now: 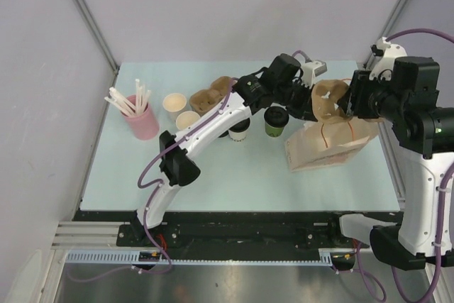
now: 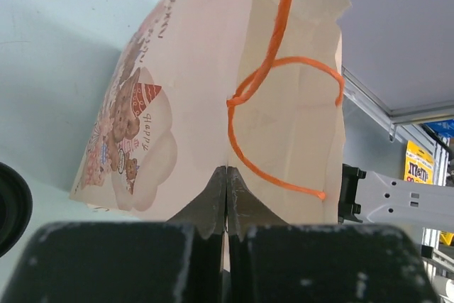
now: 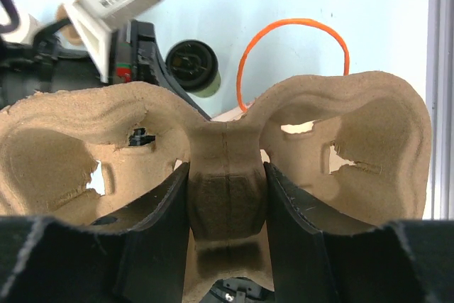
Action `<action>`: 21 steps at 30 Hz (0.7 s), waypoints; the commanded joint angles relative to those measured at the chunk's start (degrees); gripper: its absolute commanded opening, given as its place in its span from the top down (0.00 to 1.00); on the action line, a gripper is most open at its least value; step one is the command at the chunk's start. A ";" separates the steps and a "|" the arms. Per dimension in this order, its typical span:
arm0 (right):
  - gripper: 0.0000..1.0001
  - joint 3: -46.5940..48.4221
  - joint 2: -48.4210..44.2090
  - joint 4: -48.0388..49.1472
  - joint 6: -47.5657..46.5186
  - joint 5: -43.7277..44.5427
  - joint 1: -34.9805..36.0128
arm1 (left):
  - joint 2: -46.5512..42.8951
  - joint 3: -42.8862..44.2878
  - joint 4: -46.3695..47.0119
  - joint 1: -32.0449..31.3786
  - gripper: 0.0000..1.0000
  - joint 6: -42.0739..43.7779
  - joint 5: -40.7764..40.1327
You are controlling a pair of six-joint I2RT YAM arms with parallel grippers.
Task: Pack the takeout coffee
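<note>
Two takeout coffee cups with black lids stand mid-table: the white-sided one (image 1: 239, 130) and the green-sided one (image 1: 275, 121), whose lid (image 3: 191, 66) also shows in the right wrist view. To their right a paper bag (image 1: 332, 144) with orange cord handles stands open. My left gripper (image 1: 306, 104) (image 2: 227, 172) is shut on the edge of the bag (image 2: 198, 69). My right gripper (image 1: 347, 101) (image 3: 227, 175) is shut on the middle ridge of a brown pulp cup carrier (image 1: 328, 97) (image 3: 355, 125), held above the bag's mouth.
A pink cup of white straws (image 1: 142, 120) stands at the left. Two lidless paper cups (image 1: 174, 104) (image 1: 187, 120) and a second pulp carrier (image 1: 210, 96) sit to the left of the coffees. The left arm stretches over the white-sided cup. The table's right edge (image 1: 386, 154) is close to the bag.
</note>
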 commanded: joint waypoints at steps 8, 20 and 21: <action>0.79 -17.65 -1.89 12.69 -9.61 -7.16 -2.22 | -0.34 -0.09 2.15 1.22 1.00 0.71 2.53; 0.80 -31.10 -2.59 12.44 -10.05 -0.92 -4.07 | -0.43 -0.53 2.06 1.58 1.00 6.60 -0.80; 0.80 -31.64 -2.68 12.53 -10.14 -0.57 -3.98 | -0.51 -0.35 2.06 1.58 1.00 7.13 -1.25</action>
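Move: The right hand, already gripping the cup carrier by its bridge, hangs some 14 cm above the paper bag's open mouth, whose middle is about 1 cm ahead and 2 cm to its left. The green lidded cup stands roughly 7 cm ahead, 11 cm left and 36 cm below the hand; the white lidded cup is about 10 cm farther left. From the left hand, at the bag's far-left rim, the mouth's middle is 6 cm right, 2 cm back and about level. Still pinching the carrier's middle bridge, the right hand drives it straight down about 14 cm into the bag's mouth, easing some 3 cm forward on the way and tipping its fingers roughly 15 degrees further down. The left hand's shut fingers keep their hold on the far-left rim, creeping only a centimetre or so forward. ##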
